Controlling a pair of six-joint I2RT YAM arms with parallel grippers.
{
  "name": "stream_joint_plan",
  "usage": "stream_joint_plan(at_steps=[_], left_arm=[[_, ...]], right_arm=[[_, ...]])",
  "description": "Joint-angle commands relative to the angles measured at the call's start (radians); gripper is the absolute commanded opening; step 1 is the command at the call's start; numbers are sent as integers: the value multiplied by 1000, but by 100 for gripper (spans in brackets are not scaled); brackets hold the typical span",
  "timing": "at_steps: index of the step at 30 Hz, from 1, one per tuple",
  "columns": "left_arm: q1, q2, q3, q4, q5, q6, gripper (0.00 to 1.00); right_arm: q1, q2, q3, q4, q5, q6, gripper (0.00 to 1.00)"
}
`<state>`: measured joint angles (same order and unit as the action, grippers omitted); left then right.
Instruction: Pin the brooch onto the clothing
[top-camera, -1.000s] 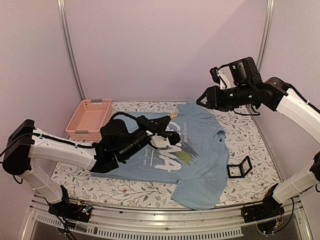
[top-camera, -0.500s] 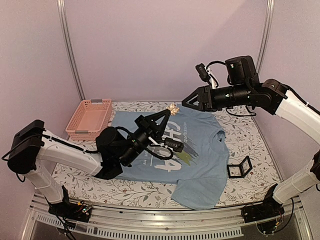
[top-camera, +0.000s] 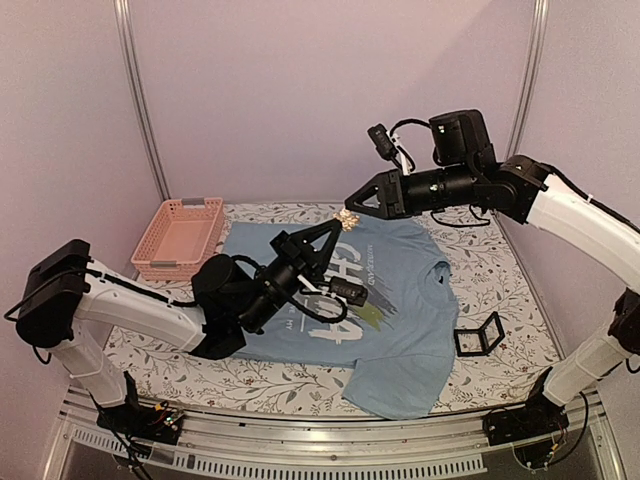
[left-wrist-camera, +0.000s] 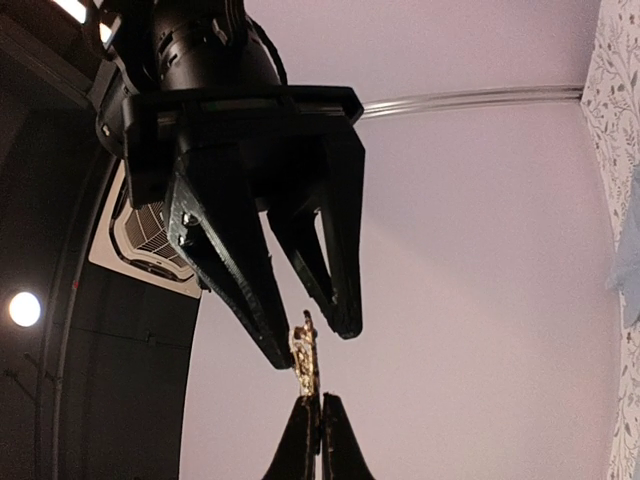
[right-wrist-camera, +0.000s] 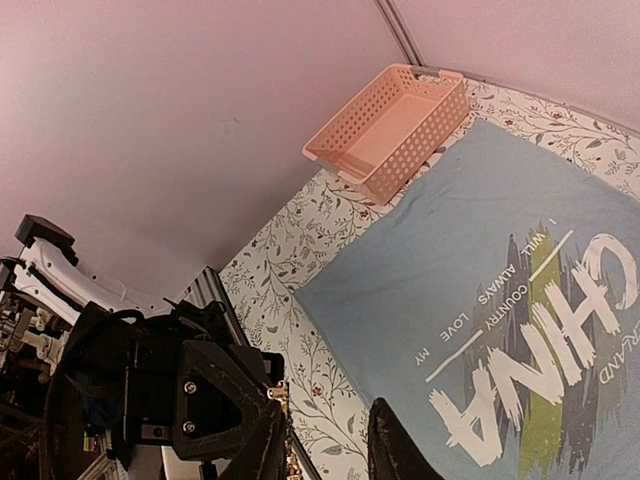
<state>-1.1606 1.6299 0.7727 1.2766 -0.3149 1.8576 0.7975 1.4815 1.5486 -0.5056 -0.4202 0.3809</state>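
Note:
My left gripper (top-camera: 340, 226) is shut on the brooch (top-camera: 347, 216), a tiny pale-gold glittery cluster, and holds it up in the air above the top edge of the clothing (top-camera: 400, 300), a light blue "CHINA" T-shirt lying flat. In the left wrist view the shut fingertips (left-wrist-camera: 312, 425) pinch the brooch (left-wrist-camera: 304, 360) from below. My right gripper (top-camera: 352, 203) is open, with its two fingers on either side of the brooch; one finger (left-wrist-camera: 240, 290) touches or nearly touches it. The right wrist view shows the brooch (right-wrist-camera: 287, 400) by my right gripper (right-wrist-camera: 325, 412) and the shirt (right-wrist-camera: 480, 260) below.
A pink plastic basket (top-camera: 180, 236) stands at the back left beside the shirt and also shows in the right wrist view (right-wrist-camera: 395, 125). A small black open-frame box (top-camera: 478, 335) lies on the floral cloth (top-camera: 500, 270) right of the shirt.
My left gripper raised the brooch off the shirt and now holds it still. My right gripper has moved left until its open fingers surround the brooch.

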Motion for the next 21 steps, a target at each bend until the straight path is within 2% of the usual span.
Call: stream_joint_plan(at_steps=[1,6,16,21], left_arm=[[-15,9,9,24,12,-11,0],[-14,13,12,23,9,-17,0],[-14,9,10,17,-6,-19,0],[-15,9,8,17,-3,-24,0]], right_arm=[[6,22,28,15,-39,-26,23],[9,25,7,16,-55,-24,12],[14,21,-20,42,-107,8,16],[14,20,-18,30,-82,7,3]])
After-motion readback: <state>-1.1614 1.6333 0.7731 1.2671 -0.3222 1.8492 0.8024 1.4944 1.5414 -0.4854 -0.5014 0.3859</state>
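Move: The brooch stands in the left gripper's shut fingertips, its middle about 2 cm ahead, 2 cm right and 1 cm above that hand. From the right hand, with its fingers part open, the brooch lies roughly 2 cm left, 1 cm back and 1 cm lower. The clothing's middle lies some 8 cm ahead, 3 cm left and 33 cm below; the black box is about 27 cm right, 1 cm back and 35 cm below. Keep the left gripper still and shut on the brooch. Meanwhile ease the right gripper about 1 cm back and 1 cm left towards the brooch, swinging it about 5 degrees counter-clockwise, and bring its fingers nearly shut at the brooch's free end: most of the way at once, a brief pause, then the last bit. ##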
